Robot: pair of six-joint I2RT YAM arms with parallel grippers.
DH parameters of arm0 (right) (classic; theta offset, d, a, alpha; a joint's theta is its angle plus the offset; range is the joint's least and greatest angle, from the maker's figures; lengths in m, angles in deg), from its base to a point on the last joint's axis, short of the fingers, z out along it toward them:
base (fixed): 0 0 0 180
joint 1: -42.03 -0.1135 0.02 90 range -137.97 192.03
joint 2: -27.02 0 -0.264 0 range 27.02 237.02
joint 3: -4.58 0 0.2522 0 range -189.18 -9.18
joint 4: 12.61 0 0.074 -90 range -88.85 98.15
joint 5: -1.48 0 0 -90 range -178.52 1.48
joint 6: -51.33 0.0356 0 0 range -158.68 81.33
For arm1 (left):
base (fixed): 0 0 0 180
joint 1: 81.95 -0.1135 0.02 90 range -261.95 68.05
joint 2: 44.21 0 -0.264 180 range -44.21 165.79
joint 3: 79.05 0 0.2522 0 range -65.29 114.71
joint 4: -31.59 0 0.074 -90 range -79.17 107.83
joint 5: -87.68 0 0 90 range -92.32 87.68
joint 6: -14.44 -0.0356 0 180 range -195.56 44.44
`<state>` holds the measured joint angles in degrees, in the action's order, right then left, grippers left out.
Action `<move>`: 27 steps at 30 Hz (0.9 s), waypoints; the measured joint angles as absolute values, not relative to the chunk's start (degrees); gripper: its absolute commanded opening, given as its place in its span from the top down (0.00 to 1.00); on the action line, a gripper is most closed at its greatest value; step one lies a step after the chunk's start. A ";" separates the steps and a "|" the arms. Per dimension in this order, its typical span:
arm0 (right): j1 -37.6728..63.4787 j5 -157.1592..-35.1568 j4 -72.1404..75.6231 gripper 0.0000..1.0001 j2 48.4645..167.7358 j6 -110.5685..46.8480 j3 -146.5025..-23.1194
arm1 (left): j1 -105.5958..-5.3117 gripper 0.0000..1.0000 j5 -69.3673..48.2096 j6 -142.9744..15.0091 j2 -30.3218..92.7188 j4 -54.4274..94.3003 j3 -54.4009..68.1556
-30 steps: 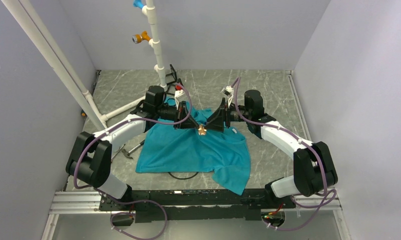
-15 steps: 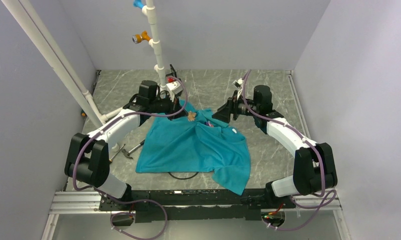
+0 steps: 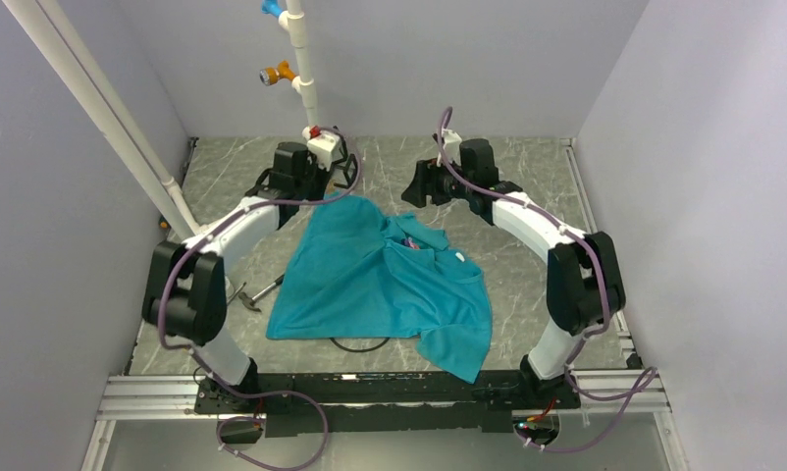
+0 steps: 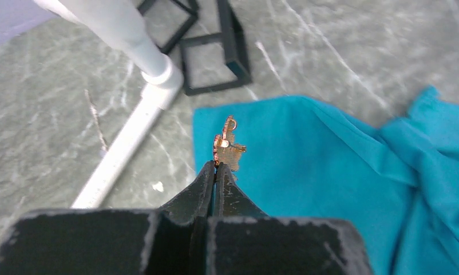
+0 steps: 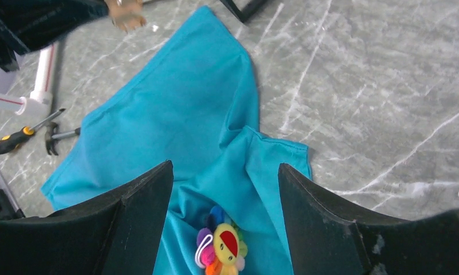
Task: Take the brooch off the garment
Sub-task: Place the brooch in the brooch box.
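The teal garment (image 3: 370, 285) lies spread on the marble table, its far corner pointing at the back. A small multicoloured flower toy with a yellow face sits on a fold of the garment (image 5: 175, 103) and shows as a tiny pink speck (image 3: 406, 241) in the top view. My right gripper (image 5: 224, 166) hangs open above it, the toy just nearer than its fingertips and touching neither. My left gripper (image 4: 216, 166) is shut on the brooch, a small copper-orange piece (image 4: 227, 148), held over the garment's (image 4: 330, 160) back left edge.
A white pipe stand (image 3: 306, 88) rises at the back, its base pipe (image 4: 141, 86) beside a black frame (image 4: 216, 51). A screwdriver (image 5: 21, 137) and a small tool (image 3: 257, 292) lie left of the garment. A black cable loop (image 3: 360, 345) pokes out at its front edge.
Both arms have drawn back from the garment's middle toward the far side. The left gripper carried the copper-orange piece back and left. The right gripper opened wider and pulled away.
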<state>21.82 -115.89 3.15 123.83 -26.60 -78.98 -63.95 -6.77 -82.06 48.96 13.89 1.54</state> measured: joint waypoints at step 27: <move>28.40 -115.87 8.74 0.29 114.55 -29.75 -75.00 | -65.64 1.00 0.38 -73.74 77.02 16.95 22.91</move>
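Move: Some 15 cm ahead of the left hand, 5 cm to its right and 15 cm below, the near frame of the open brooch box lies on the table. The box's other black frame stands about 8 cm beyond that and 3 cm to its left; the white upright pipe's foot is some 7 cm left of the near frame, roughly level with it. The garment's far left corner lies around 9 cm straight ahead of the left hand. From the right hand the near frame is roughly 17 cm ahead and 16 cm left. Carrying the brooch, still pinched in its shut fingertips, the left hand goes forward about 11 cm and sinks some 8 cm towards the near frame of the brooch box, turning roughly 10 degrees counter-clockwise and slowing as it nears. The empty right hand dips slightly, then swings about 6 cm to the right and rises, fingers staying open. ##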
